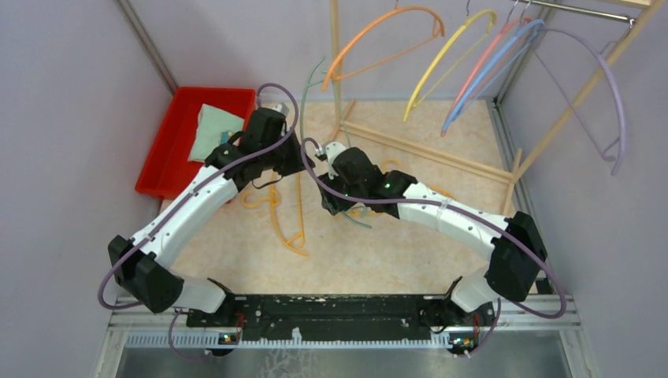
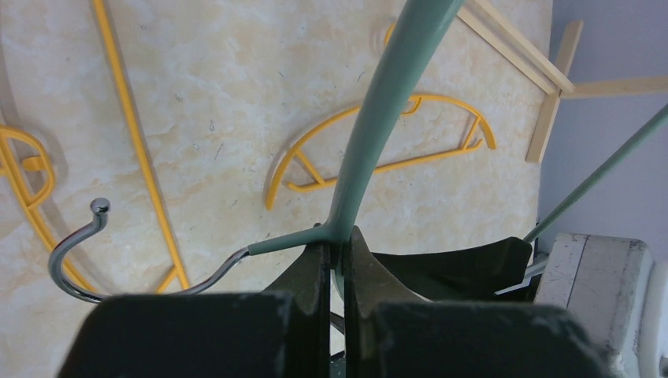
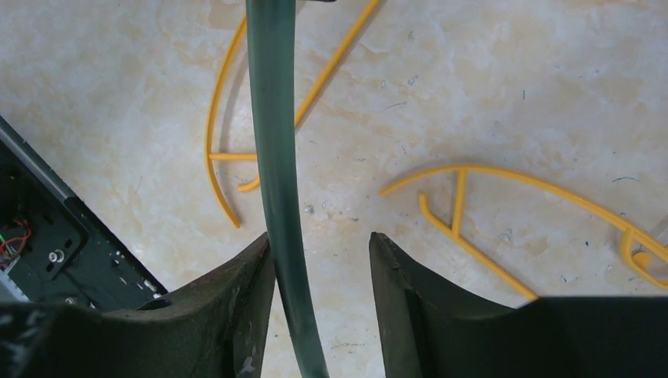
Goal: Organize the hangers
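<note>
A green hanger [image 2: 386,94] is held up off the table, and my left gripper [image 2: 339,240] is shut on it right where its metal hook [image 2: 79,260] joins the body. From above, the green hanger [image 1: 309,87] shows as a thin line rising toward the rack. My right gripper [image 3: 319,240] is open around one arm of the same green hanger [image 3: 272,118]. The bar lies against the left finger, with a gap to the right finger. Yellow hangers [image 1: 276,213] lie on the table below both grippers. Orange [image 1: 386,31], yellow [image 1: 449,55], blue and pink [image 1: 488,71] and lavender [image 1: 606,94] hangers hang on the rack.
The wooden rack's base poles [image 1: 425,150] cross the table behind the grippers. A red bin [image 1: 185,134] with a pale cloth [image 1: 213,130] stands at the back left. The two wrists are close together at mid-table. Grey walls close in both sides.
</note>
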You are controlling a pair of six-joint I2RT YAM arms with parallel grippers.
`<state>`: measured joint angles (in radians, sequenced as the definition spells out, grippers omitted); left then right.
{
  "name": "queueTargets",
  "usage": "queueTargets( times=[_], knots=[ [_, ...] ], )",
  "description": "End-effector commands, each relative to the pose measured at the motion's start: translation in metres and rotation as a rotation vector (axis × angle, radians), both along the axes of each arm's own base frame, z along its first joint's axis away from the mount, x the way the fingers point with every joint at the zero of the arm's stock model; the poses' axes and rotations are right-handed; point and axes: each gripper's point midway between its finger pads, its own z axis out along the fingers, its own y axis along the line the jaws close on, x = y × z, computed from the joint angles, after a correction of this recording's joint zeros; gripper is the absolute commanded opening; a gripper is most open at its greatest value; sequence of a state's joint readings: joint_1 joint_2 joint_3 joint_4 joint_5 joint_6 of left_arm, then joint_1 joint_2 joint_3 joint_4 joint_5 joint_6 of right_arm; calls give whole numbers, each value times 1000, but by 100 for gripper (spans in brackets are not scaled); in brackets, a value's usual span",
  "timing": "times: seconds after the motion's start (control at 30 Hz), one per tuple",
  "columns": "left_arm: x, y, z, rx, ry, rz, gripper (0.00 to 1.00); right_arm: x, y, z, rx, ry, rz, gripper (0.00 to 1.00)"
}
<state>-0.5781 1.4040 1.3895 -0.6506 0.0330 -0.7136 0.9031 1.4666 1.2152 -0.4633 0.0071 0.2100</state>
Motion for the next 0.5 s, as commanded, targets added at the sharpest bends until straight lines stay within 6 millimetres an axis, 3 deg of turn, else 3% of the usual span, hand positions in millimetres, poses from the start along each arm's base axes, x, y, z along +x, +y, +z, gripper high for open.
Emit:
queueTargets(
  times=[0.0,0.23,0.33,0.4,0.47],
  knots=[
    [1,2,47,-82,-99,21,0,0,-9,9,-5,-38,-25,45],
    [-5,-1,75,-120,-179,-36,0,-14,0,10,40,-2,57,0],
    [-14,-5,95,-171,-292,-114,2,-22,10,16,91,17,113,0],
    [-20,-4,103,-196,-354,-143,15,-27,18,23,131,36,148,0],
    [-29,-6,111,-222,-419,-197,55,-33,26,28,169,64,177,0]
  ],
)
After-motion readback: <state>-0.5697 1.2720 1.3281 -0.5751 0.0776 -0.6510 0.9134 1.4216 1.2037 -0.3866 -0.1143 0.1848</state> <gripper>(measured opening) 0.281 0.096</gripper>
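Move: The green hanger's lower arm already runs between the right gripper's open fingers, about 1 cm left and 1 cm back of centre. The left gripper, pinching that hanger by its neck, has this stretch some 12 cm back, 4 cm to its right and 7 cm lower. On the table about 15 cm below the right hand lie two yellow hangers: one 18 cm right and 4 cm ahead, the other 12 cm left and 2 cm ahead. Close the right gripper on the green hanger's lower arm, easing up about 3 cm with some left and back as it shuts, and swing the wrist roughly 10 degrees counter-clockwise, fingers tipping up. Keep the left pinch on the neck until the right has hold, then raise the left hand about 3.5 cm and slightly back, tipping its fingers up some 10 degrees and starting to open them around the neck. ##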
